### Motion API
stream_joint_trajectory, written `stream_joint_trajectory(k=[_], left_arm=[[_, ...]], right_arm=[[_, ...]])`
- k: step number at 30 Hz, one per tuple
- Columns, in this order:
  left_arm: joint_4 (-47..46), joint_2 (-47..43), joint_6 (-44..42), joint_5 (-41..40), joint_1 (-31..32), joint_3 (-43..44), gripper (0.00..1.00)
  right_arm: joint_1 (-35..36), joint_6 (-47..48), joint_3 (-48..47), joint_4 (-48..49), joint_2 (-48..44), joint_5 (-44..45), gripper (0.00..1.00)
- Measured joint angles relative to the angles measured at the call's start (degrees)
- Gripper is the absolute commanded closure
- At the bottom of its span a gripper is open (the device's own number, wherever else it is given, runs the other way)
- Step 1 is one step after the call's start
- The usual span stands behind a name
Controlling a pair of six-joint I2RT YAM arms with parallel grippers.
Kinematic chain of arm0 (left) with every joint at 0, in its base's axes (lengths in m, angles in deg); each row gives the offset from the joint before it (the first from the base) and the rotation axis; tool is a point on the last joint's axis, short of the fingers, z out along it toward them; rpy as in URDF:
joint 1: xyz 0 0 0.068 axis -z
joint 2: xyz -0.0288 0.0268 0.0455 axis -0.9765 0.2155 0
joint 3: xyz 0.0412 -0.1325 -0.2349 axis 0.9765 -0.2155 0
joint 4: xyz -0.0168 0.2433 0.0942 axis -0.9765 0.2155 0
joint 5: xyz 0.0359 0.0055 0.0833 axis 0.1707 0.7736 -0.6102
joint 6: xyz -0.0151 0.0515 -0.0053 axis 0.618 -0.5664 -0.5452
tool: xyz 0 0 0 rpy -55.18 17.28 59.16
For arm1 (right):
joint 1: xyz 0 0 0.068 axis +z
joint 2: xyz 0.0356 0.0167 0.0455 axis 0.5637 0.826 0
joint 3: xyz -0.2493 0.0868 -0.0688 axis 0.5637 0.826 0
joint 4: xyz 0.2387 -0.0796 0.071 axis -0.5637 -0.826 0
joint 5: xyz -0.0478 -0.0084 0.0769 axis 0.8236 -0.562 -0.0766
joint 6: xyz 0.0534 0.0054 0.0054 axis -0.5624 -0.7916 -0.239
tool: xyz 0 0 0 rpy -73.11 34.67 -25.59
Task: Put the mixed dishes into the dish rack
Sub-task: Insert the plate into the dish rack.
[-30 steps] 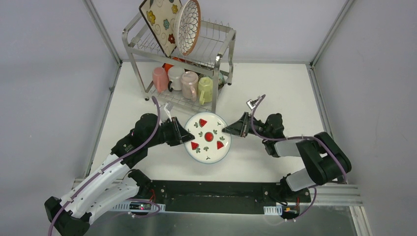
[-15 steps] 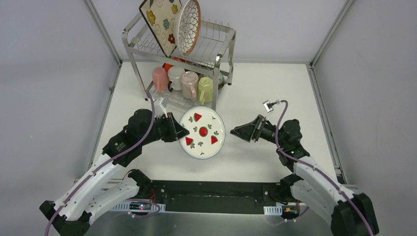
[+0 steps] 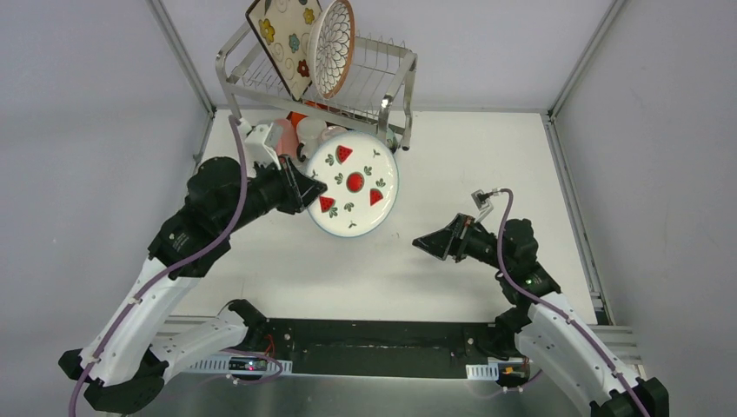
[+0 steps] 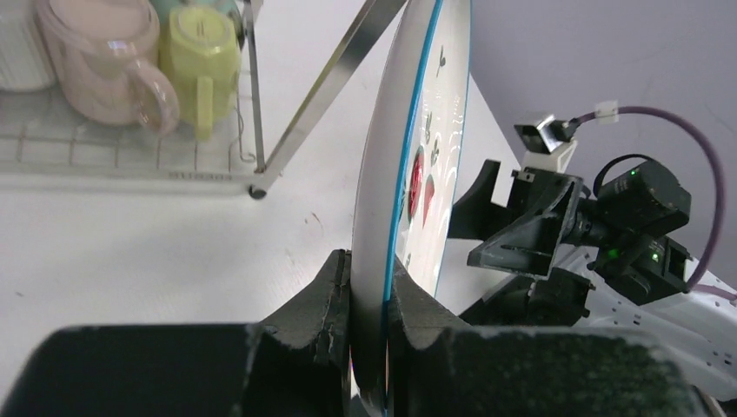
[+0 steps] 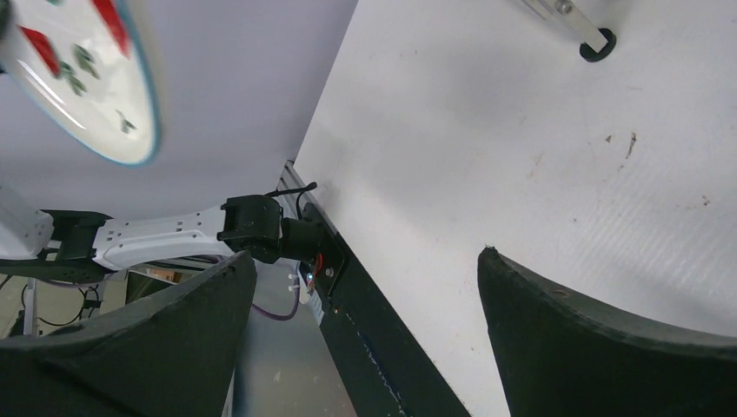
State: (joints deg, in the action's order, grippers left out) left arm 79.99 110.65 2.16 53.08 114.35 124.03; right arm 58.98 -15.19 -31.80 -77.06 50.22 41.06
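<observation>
The white red-marked plate (image 3: 354,184) hangs in the air in front of the dish rack (image 3: 393,65), tilted with its face up. My left gripper (image 3: 313,188) is shut on the plate's left rim; in the left wrist view the rim (image 4: 408,174) is pinched between the fingers (image 4: 369,291). My right gripper (image 3: 419,241) is open and empty, low over the table to the right of the plate, with wide-apart fingers (image 5: 365,261). The square floral plate (image 3: 282,39) and the brown-rimmed plate (image 3: 332,48) stand on the rack's upper tier.
Mugs sit on the rack's lower tier: a pink mug (image 4: 104,52) and a yellow-green mug (image 4: 200,56), and the held plate partly hides them from above. A rack leg (image 4: 322,95) slants beside the plate. White side walls enclose the table (image 3: 487,156).
My right gripper let go of the plate's right rim, opened and drew back to the right. My left arm lifted the plate up and back toward the rack.
</observation>
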Motion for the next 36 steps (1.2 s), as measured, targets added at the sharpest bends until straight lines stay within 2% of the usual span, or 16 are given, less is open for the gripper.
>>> stream_joint_trajectory(k=[10,21,29,36], left_arm=[[-0.5,5.0,-8.5,-5.2,0.0,14.1,1.0],[-3.7,16.6,-18.7,-10.2,0.0,29.7,1.0],[-8.9,24.2,-25.5,-13.2,0.0,37.9,1.0],[-14.4,29.7,-30.8,-16.0,0.0,40.2,1.0]], right_arm=[[0.0,0.3,0.0,-3.7,0.6,0.0,0.0],[0.0,0.4,0.5,-7.8,-4.5,-0.1,0.0],[0.0,1.5,0.5,-13.5,-8.6,-0.1,0.0],[0.0,1.7,0.5,-16.3,-10.7,-0.1,0.0]])
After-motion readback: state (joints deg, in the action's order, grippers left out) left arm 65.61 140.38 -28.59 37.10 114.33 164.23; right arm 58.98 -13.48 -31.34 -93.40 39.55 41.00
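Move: From the left hand, which already holds the watermelon plate by its edge, the free slots on the rack's upper tier lie about 24 cm ahead, 10 cm to the right and near the hand's own height. The brown-rimmed plate stands some 27 cm ahead, 3 cm right and 9 cm up; the flowered square plate is 7 cm left, equally far ahead and equally high. From the right hand those slots are roughly 27 cm ahead, 14 cm left and 19 cm up. Up first, then up and forward, the left hand carries the plate about 20 cm higher and 13 cm towards the rack's upper tier, the climb levelling off at the end. The wrist tips the fingers upward by nearly 40 degrees and swings slightly counter-clockwise, with the pinch on the plate's edge kept. The empty right hand, staying wide open, drifts back some 3 cm and slightly down. ##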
